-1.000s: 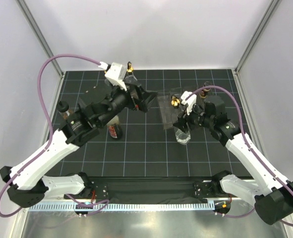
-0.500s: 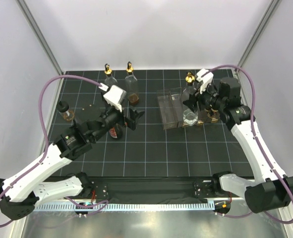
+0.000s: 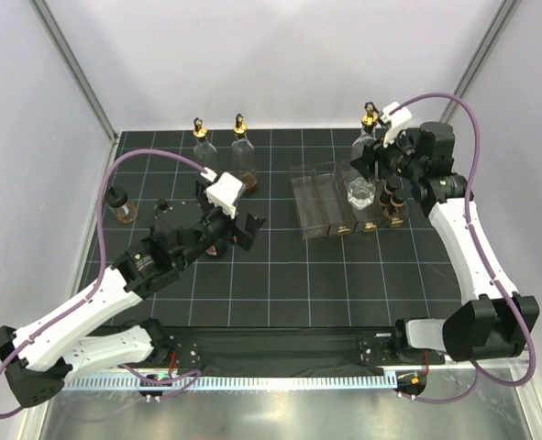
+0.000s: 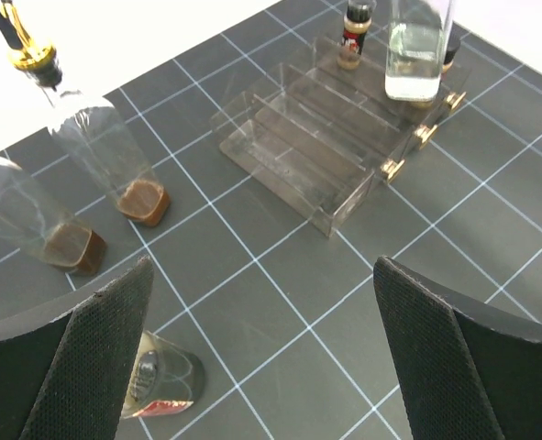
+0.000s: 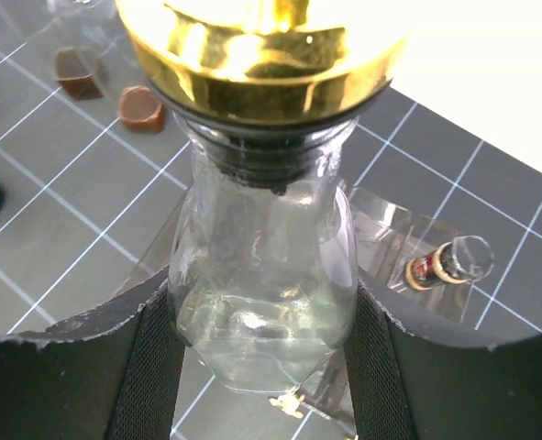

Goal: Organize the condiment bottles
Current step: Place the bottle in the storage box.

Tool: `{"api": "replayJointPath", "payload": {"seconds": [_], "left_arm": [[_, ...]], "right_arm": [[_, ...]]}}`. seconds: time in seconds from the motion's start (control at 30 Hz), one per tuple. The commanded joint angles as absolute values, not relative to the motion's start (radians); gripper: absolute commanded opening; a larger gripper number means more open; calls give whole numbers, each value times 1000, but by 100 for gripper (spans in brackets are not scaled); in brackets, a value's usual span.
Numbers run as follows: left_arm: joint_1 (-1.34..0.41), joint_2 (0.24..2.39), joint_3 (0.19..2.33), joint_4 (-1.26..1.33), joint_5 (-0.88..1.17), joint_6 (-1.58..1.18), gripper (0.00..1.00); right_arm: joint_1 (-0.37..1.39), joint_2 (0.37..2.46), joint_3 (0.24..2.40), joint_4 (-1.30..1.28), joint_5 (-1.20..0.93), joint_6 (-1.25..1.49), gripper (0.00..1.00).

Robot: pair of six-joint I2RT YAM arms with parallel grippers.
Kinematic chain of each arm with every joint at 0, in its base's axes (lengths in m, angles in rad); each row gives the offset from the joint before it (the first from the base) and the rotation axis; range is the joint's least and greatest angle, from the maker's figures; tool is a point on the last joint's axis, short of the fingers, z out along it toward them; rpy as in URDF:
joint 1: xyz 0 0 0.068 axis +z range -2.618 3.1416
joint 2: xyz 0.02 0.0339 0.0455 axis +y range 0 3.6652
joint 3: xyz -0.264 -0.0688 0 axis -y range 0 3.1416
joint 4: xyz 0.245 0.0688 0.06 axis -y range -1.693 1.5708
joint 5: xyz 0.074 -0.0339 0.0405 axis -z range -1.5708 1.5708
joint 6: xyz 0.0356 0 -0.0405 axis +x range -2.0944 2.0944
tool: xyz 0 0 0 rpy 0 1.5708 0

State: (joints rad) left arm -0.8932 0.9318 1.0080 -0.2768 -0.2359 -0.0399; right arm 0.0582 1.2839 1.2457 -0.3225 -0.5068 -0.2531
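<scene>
My right gripper (image 5: 261,362) is shut on a tall clear bottle (image 5: 263,266) with a gold pourer top (image 5: 257,50). It holds the bottle upright over the right part of the clear rack (image 3: 318,203); the bottle (image 3: 362,179) shows there too. Two more gold-topped bottles (image 3: 200,142) (image 3: 241,139) stand at the back left. The white-capped red sauce bottle (image 4: 160,380) stands just beside the left finger of my open left gripper (image 4: 261,367), which holds nothing. A small dark bottle (image 4: 355,27) stands at the rack's far side, and another (image 3: 119,203) stands at the far left.
The clear divided rack (image 4: 312,160) has side-by-side lanes and small gold feet along its front. White walls and metal posts close in the black gridded mat (image 3: 280,275) at the back and sides. The left arm (image 3: 151,266) crosses the mat's left half.
My right gripper has carried its bottle from in front of the rack up and back over it. My left gripper has drawn back from the far bottles toward the red sauce bottle, still open.
</scene>
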Motion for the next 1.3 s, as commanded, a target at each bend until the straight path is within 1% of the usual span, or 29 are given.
{"api": "replayJointPath", "payload": {"seconds": [0.0,0.33,0.83,1.07,1.27], "left_arm": [[-887,907,989,-216,-249,-25,100],[-887,911,971,-209,-252,-29,100],[-881,920,965,-207,-250,-23,100],[-877,934,966,-207,-241,-21,100],[-876,942,966,-209,-235,-21,100]], "right_arm": [[45,1296,1322,-141,-503,-229,4],[20,1404,1338,-5,-457,-210,4],[20,1591,1282,323,-393,-172,4],[18,1658,1269,397,-341,-178,4],[20,1695,1235,463,-337,-152,4]]}}
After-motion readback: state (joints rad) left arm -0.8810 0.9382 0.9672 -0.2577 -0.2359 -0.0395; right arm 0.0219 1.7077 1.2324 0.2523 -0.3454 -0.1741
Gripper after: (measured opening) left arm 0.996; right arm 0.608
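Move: The right hand already holds the gold-topped bottle above the storage box. The far part of the third slot lies about 14 cm ahead of this hand, 3 cm to its right and some 26 cm below. Around it, lower than the hand, stand a far spice jar about 12 cm ahead and 8 cm right, and a near spice jar 5 cm ahead and 8 cm right. From the left hand, that slot spot is about 29 cm ahead, 33 cm right and 28 cm below. Carry the gripped bottle forward about 13 cm with the right arm, over the storage box towards the far part of its third slot, easing a little to the right. Sink about 7 cm along the way, turn the wrist some 10 degrees clockwise, and keep the fingers closed on the glass. ##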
